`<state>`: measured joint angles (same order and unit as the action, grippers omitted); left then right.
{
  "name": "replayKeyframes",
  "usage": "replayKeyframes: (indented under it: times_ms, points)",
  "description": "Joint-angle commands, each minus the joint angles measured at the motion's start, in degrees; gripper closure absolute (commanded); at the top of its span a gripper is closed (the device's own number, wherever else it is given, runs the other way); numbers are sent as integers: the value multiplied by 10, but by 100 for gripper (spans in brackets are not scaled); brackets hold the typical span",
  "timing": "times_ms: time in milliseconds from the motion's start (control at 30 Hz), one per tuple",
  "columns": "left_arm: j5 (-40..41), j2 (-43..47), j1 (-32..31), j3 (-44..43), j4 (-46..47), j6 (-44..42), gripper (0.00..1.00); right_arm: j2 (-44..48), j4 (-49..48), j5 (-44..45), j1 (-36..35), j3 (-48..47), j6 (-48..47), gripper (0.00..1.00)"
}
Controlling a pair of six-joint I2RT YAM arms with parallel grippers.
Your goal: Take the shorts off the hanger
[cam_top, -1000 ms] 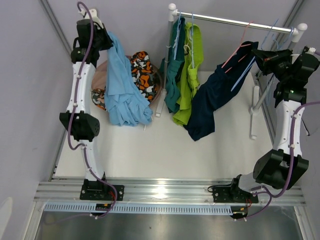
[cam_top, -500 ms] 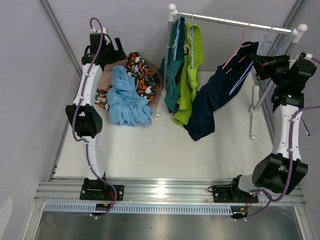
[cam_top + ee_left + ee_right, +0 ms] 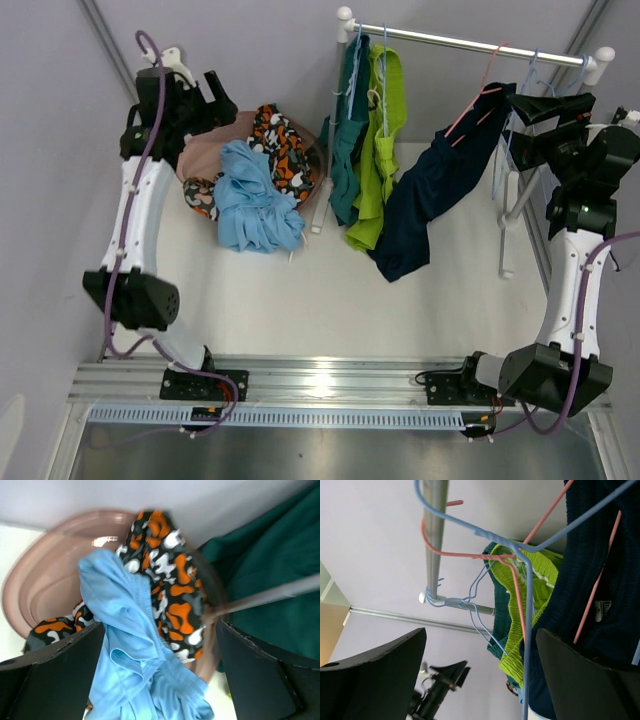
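Observation:
The light blue shorts (image 3: 255, 200) lie crumpled in a pink basin (image 3: 205, 150) on the orange-black patterned shorts (image 3: 285, 140). My left gripper (image 3: 215, 95) is open and empty above the basin; its wrist view looks down on the light blue shorts (image 3: 135, 645) and the patterned pair (image 3: 170, 585). Teal shorts (image 3: 350, 130) and lime green shorts (image 3: 385, 140) hang on the rail (image 3: 470, 42). Navy shorts (image 3: 440, 190) hang on a pink hanger (image 3: 470, 105). My right gripper (image 3: 530, 125) is open at an empty blue hanger (image 3: 527, 630), whose wire runs between its fingers.
The rail stands on a white frame (image 3: 510, 220) at the back right, close to my right arm. Other blue hangers (image 3: 470, 602) hang bunched on the rail. Walls close in on both sides.
My left gripper let go of the light blue shorts, which dropped into the basin, and the arm drew back to the left. My right gripper rose slightly by the blue hanger, which now hangs steeper.

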<state>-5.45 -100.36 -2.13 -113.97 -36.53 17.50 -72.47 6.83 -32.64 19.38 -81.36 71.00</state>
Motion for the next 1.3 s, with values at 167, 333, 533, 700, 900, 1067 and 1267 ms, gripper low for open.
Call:
replayKeyframes:
  times_ms: [167,333,533,700,900,1067,1267]
  points:
    - [-49,170,-8,132,85,7,1,30,70,101,-59,-84,-58,1]
    - [-47,205,-12,175,96,2,1,-11,267,301,-156,-247,-221,2]
    - [-48,212,-12,182,96,-4,1,-34,347,465,-228,-314,-302,1]
    - [-54,211,-11,183,100,-6,1,-1,334,480,-220,-248,-314,1]
    - [-63,213,-12,205,117,0,1,33,287,464,-219,-201,-312,1]
    - [-69,216,-12,220,131,2,1,26,212,376,-241,-232,-285,3]
    - [-68,219,-12,237,139,2,1,-16,168,356,-277,-295,-264,3]
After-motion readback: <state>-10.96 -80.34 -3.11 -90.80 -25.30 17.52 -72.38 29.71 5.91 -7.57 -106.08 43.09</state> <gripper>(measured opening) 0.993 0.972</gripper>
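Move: The pink hanger carrying the navy shorts has its neck about 9 cm ahead of the right hand, 3 cm to its left and roughly level with it. The empty blue hanger is closer, some 5 cm straight ahead, with its wire between the open fingers. The navy shorts hang 11 cm left and 9 cm ahead, their middle about 18 cm lower. From the left hand, the pink hanger's neck is about 50 cm right, level in reach and 10 cm higher. Up and to the left, easing back slightly, the right hand leaves the empty blue hanger, dips back to about its starting height, then climbs left again, ending some 8 cm higher and 6 cm left. It rolls about 30 degrees, left side down, and swings slightly clockwise, fingers wide open. The left hand, also open, draws back 7 cm from above the basin. ##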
